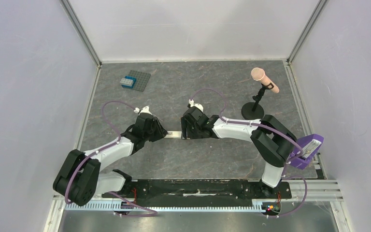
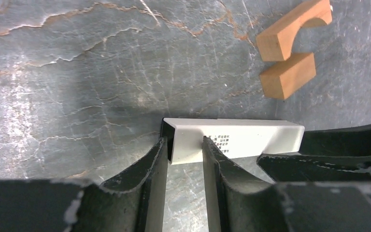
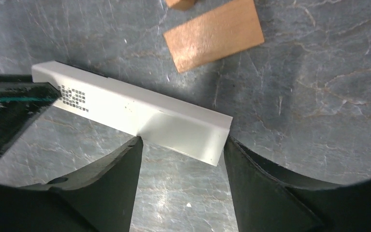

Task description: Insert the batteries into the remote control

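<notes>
The remote control, a slim cream-white bar, lies across the middle of the table between my two grippers. In the left wrist view the remote control runs sideways with small print on its near face. My left gripper has its fingers apart, one tip at the bar's dark left end and the other against the near face. In the right wrist view my right gripper stands open, with the other end of the remote control just ahead of its tips. The batteries are out of view.
Two orange-brown wooden blocks lie just beyond the bar; one wooden block shows in the right wrist view. A grey studded plate with a blue brick sits at the back left. A microphone on a stand stands at the back right.
</notes>
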You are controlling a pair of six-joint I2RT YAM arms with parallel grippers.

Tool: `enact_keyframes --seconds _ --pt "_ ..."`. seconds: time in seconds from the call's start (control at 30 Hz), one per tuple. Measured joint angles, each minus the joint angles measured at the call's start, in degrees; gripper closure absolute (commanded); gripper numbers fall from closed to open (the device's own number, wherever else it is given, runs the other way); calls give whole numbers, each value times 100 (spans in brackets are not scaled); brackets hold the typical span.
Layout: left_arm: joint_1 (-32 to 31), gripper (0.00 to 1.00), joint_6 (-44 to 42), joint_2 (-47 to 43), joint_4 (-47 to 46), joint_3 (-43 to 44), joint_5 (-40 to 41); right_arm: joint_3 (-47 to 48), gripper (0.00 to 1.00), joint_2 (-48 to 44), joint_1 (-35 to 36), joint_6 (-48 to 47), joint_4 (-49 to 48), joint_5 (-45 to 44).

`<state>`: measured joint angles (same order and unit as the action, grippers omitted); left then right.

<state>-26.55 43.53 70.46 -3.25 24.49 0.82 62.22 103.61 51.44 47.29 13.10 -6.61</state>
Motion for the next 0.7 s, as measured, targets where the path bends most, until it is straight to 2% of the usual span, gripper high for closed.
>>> enact_keyframes --seconds 0.23,0.27,0.33,0.5,0.6,0.7 --pt "-52 34 -632 245 817 1088 -275 -424 18 -422 17 -332 229 -138" --pt "-48 33 -708 337 855 1261 -295 -476 15 -496 15 -391 260 -153" --pt "-24 31 -828 507 903 1513 -304 -581 12 -702 15 -592 334 -201" --pt "20 31 -992 684 1270 1818 -264 -660 10 -1054 9 -1335 341 -122" --pt "24 31 -1008 531 1574 1919 -83 -662 11 -1091 9 -2037 243 72" --pt "24 31 -1005 20 2033 2015 216 -645 12 -1032 9 -2754 234 212"
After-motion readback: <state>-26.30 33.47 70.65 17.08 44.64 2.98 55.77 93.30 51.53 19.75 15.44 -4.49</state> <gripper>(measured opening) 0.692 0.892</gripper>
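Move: The remote control lies flat, lengthwise from left to right between the hands. Its middle is about 6 cm to the right of the left hand and 1 cm ahead, roughly 1 cm below. From the right hand, its middle is about 5 cm to the left and 1 cm ahead, also about 1 cm lower. The small wooden block stands some 4 cm right of the remote's middle and 5 cm farther out, with the wooden arch about 4 cm beyond the block. Upward and away from the remote's left end, the left hand climbs about 8 cm and drifts some 3 cm forward, opening its fingers and coming free. The right hand, already slightly open, draws about 4 cm right past the remote's right end and a little back, then rises about 2 cm, opening wider and twisting some 25 degrees counter-clockwise. ##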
